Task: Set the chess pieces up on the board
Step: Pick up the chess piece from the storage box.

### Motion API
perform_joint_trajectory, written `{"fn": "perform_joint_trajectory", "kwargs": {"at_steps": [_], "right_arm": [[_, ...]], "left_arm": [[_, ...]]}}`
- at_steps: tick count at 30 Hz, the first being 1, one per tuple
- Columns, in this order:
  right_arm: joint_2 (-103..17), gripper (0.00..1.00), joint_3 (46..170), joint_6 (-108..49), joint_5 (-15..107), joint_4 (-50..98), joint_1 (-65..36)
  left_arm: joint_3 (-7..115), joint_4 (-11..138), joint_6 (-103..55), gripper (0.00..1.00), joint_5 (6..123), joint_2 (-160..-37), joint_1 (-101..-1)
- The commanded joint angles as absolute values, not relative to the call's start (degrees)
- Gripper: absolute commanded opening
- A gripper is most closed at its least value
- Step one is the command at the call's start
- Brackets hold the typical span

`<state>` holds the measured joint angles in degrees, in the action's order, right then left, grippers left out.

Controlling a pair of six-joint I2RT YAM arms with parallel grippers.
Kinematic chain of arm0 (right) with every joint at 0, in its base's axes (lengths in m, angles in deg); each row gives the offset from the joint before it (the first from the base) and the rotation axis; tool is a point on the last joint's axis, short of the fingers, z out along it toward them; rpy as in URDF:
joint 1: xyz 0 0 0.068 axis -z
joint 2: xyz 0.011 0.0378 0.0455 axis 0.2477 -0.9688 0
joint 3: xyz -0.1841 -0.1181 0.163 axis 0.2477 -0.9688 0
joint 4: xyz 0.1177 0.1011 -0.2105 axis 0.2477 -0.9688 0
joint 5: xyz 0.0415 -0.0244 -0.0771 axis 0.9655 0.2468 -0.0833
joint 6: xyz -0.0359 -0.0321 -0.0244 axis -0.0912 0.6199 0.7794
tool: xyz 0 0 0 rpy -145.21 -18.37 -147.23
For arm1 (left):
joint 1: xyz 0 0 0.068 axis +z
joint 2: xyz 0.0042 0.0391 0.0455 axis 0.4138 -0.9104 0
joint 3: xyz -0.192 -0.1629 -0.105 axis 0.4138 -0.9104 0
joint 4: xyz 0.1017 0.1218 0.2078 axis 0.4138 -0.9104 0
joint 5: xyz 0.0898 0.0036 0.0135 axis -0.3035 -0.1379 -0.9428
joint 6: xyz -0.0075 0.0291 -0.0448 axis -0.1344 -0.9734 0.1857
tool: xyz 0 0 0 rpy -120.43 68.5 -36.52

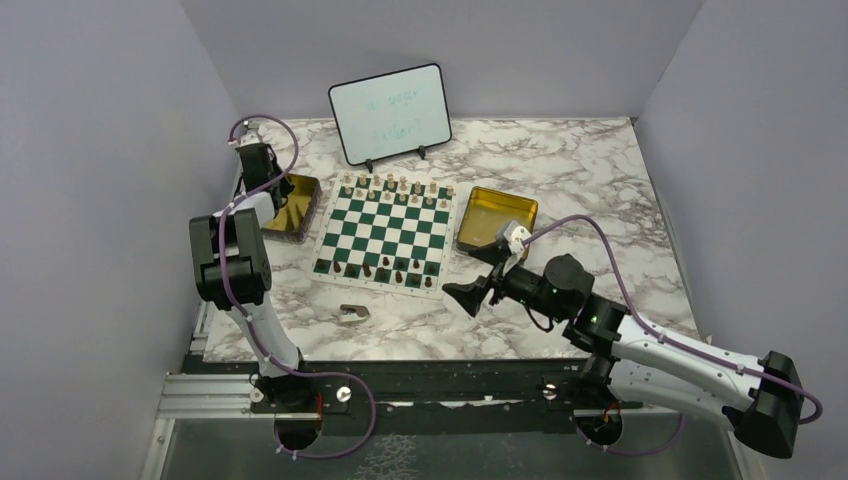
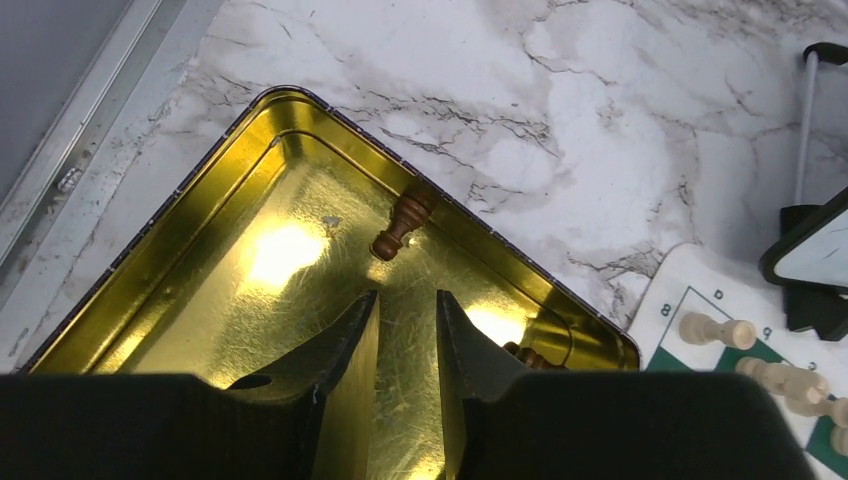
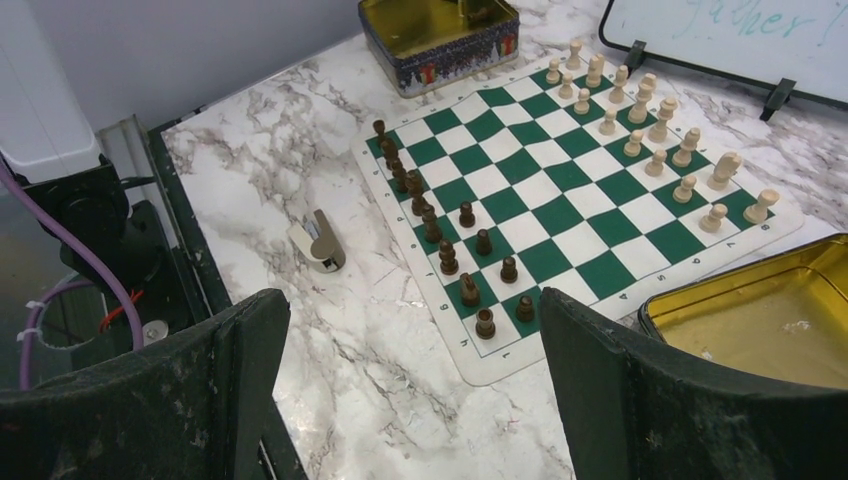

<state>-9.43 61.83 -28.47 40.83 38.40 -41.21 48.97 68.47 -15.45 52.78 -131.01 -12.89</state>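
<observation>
The green-and-white board [image 1: 346, 215] lies mid-table. Light pieces [image 1: 390, 186] fill its far rows and dark pieces [image 1: 384, 268] stand along its near rows. My left gripper [image 2: 408, 298] hangs inside the left gold tin [image 2: 200, 170], jaws a narrow gap apart with only the tin floor between them. A dark piece [image 2: 403, 225] lies on its side just beyond the fingertips. Another dark piece [image 2: 528, 355] peeks out behind the right finger. My right gripper [image 3: 415, 310] stands wide open and empty over the marble by the board's near right corner [image 3: 480, 370].
A second gold tin [image 1: 497, 218] sits right of the board. A white whiteboard [image 1: 390, 113] stands propped behind the board. A small brownish-grey stapler-like tool lies on the marble in front of the board. Grey walls enclose the table on three sides.
</observation>
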Motion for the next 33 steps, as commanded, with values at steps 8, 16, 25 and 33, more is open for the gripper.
{"fn": "perform_joint_trajectory", "kwargs": {"at_steps": [8,16,25,33], "right_arm": [[-7.87,1.00,65.00,-27.68,40.04,38.86,-41.40],[-8.43,1.00,65.16,-27.65,39.60,38.76,-41.47],[-9.32,1.00,65.02,-27.71,38.88,39.27,-41.47],[-9.88,1.00,65.24,-28.40,38.89,40.03,-41.42]], "left_arm": [[53.11,73.54,-24.79,0.32,59.70,-137.81,-11.00],[56.13,72.74,-26.04,0.34,60.52,-141.08,-11.00],[59.01,71.58,-26.43,0.33,60.97,-143.76,-11.00],[58.59,70.92,-26.94,0.31,61.59,-143.63,-11.00]]}}
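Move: The dark chess piece lying in the gold box against the middle of its far wall is some 5 cm ahead of the left hand, roughly in line sideways and about 5 cm below. A second dark piece lies about 3 cm nearer and 7 cm to the right of that piece; the nearest white corner piece stands roughly 6 cm ahead and 14 cm right of the hand. From the right hand, the aimed-at piece is about 35 cm forward, 39 cm left and 20 cm down. The dark piece by the box's far wall is approached by the left hand, which sinks about 4 cm into the box, mostly first, then reaches some 4 cm forward until its fingertips sit around the piece. The wrist turns about 10 degrees clockwise; the fingers stay roughly a third open, not closing on the piece. ##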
